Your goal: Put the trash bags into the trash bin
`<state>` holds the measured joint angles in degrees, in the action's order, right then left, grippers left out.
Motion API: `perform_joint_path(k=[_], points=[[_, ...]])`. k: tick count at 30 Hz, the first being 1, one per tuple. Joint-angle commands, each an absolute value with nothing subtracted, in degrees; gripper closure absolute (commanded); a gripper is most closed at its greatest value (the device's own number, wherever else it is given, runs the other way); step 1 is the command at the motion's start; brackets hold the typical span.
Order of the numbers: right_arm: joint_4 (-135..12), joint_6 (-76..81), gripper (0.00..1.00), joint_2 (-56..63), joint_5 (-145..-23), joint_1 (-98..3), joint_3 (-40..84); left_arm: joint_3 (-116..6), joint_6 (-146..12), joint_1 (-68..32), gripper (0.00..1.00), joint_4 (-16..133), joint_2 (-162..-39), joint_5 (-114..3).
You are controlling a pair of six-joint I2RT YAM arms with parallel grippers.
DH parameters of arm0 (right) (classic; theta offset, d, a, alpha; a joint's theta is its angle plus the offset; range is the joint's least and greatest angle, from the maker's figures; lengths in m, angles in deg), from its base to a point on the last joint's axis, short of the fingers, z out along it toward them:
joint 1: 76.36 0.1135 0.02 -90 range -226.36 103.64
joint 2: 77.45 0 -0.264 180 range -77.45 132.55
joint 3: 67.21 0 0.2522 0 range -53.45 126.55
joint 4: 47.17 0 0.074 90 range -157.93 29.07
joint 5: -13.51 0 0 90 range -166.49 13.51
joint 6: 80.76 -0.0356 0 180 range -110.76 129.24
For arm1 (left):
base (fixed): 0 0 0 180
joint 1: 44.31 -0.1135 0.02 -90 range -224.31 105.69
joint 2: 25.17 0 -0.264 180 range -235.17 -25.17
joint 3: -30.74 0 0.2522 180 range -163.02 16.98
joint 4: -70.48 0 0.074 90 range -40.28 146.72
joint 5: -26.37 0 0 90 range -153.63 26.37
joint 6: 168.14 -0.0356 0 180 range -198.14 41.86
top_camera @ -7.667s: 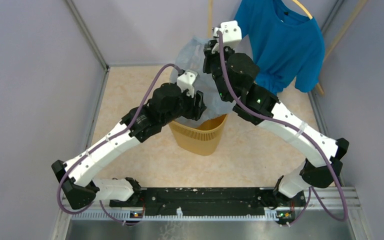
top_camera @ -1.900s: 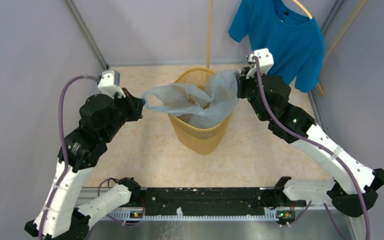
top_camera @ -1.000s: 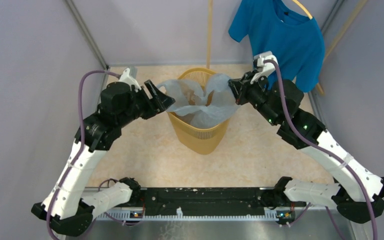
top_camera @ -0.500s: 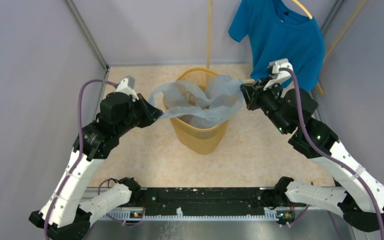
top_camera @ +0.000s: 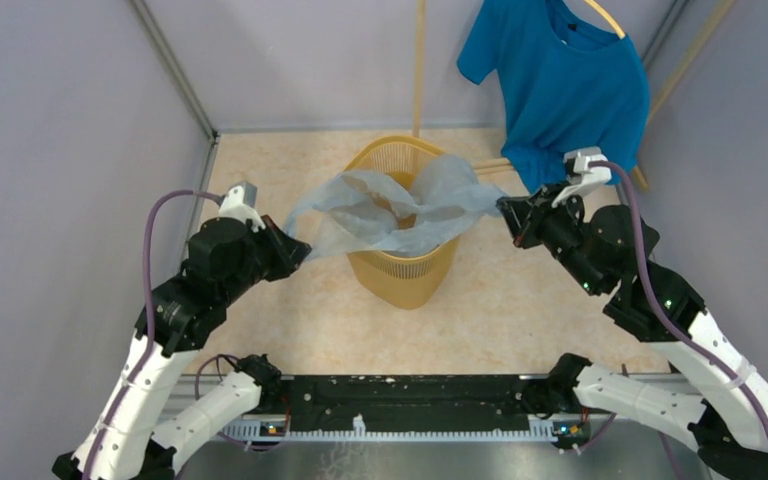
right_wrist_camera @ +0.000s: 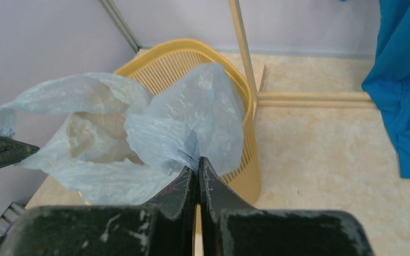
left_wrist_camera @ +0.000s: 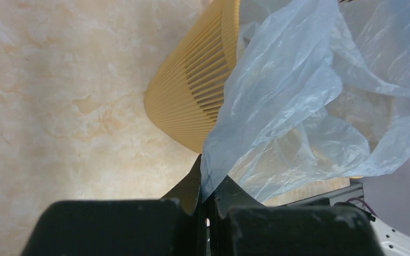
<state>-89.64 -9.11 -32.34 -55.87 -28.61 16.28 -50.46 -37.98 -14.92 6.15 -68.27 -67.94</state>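
Note:
A pale blue, crinkly trash bag is stretched wide across the mouth of the yellow-orange trash bin, its middle sagging inside. My left gripper is shut on the bag's left edge, out to the left of and lower than the bin's rim. In the left wrist view the film runs straight into the closed left gripper, beside the bin's ribbed wall. My right gripper is shut on the bag's right edge; the right wrist view shows the right gripper pinching a fold of film near the bin.
A solid blue T-shirt hangs on a wooden stand at the back right, close behind my right wrist. Grey walls close the beige floor on the left, back and right. The stand's foot lies beside the bin.
The left gripper, open a second ago, closed on the bag's left edge and pulled down-left. The right gripper drew its edge right and toward me. The bag is spread wider.

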Motion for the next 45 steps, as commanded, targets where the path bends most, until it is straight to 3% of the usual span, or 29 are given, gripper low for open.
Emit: perform_joint_path(k=[1, 15, 28, 45], points=[[-93.6, -12.9, 1.0, -35.4, -53.1, -29.0, 14.1, -47.1, -38.2, -15.0, 1.0, 7.3, -66.6, -67.0], [-98.1, -18.8, 1.0, -42.6, -48.5, -29.0, 6.8, -42.5, -39.9, -15.1, 1.0, 5.7, -64.4, -67.3], [-95.9, -14.6, 1.0, -35.0, -55.8, -29.0, 9.2, -35.2, -41.1, -15.0, 1.0, 7.4, -63.7, -71.6], [-112.9, -19.8, 1.0, -37.6, -30.0, -29.0, 4.5, -33.9, -40.4, -15.0, 1.0, 14.0, -67.2, -68.4]])
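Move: The hands hold the trash bag's edge on opposite sides of the bin. From the left hand, the trash bin's mouth is about 10 cm ahead, 16 cm to the right and 6 cm lower. From the right hand, it is roughly 8 cm ahead, 17 cm to the left and 14 cm lower; the bag's slack middle lies 4 cm ahead, 18 cm left and 12 cm down, and the hanging blue shirt some 30 cm ahead, 13 cm right and 10 cm down. Both hands keep their pinch on the bag's edge and carry it down beside the bin, the left about 8.5 cm. The right sinks some 12 cm while swinging right, back a little left, then right again, ending about 7 cm farther from the bin; its wrist tips down, rolls left side down and turns clockwise about 20 degrees. ##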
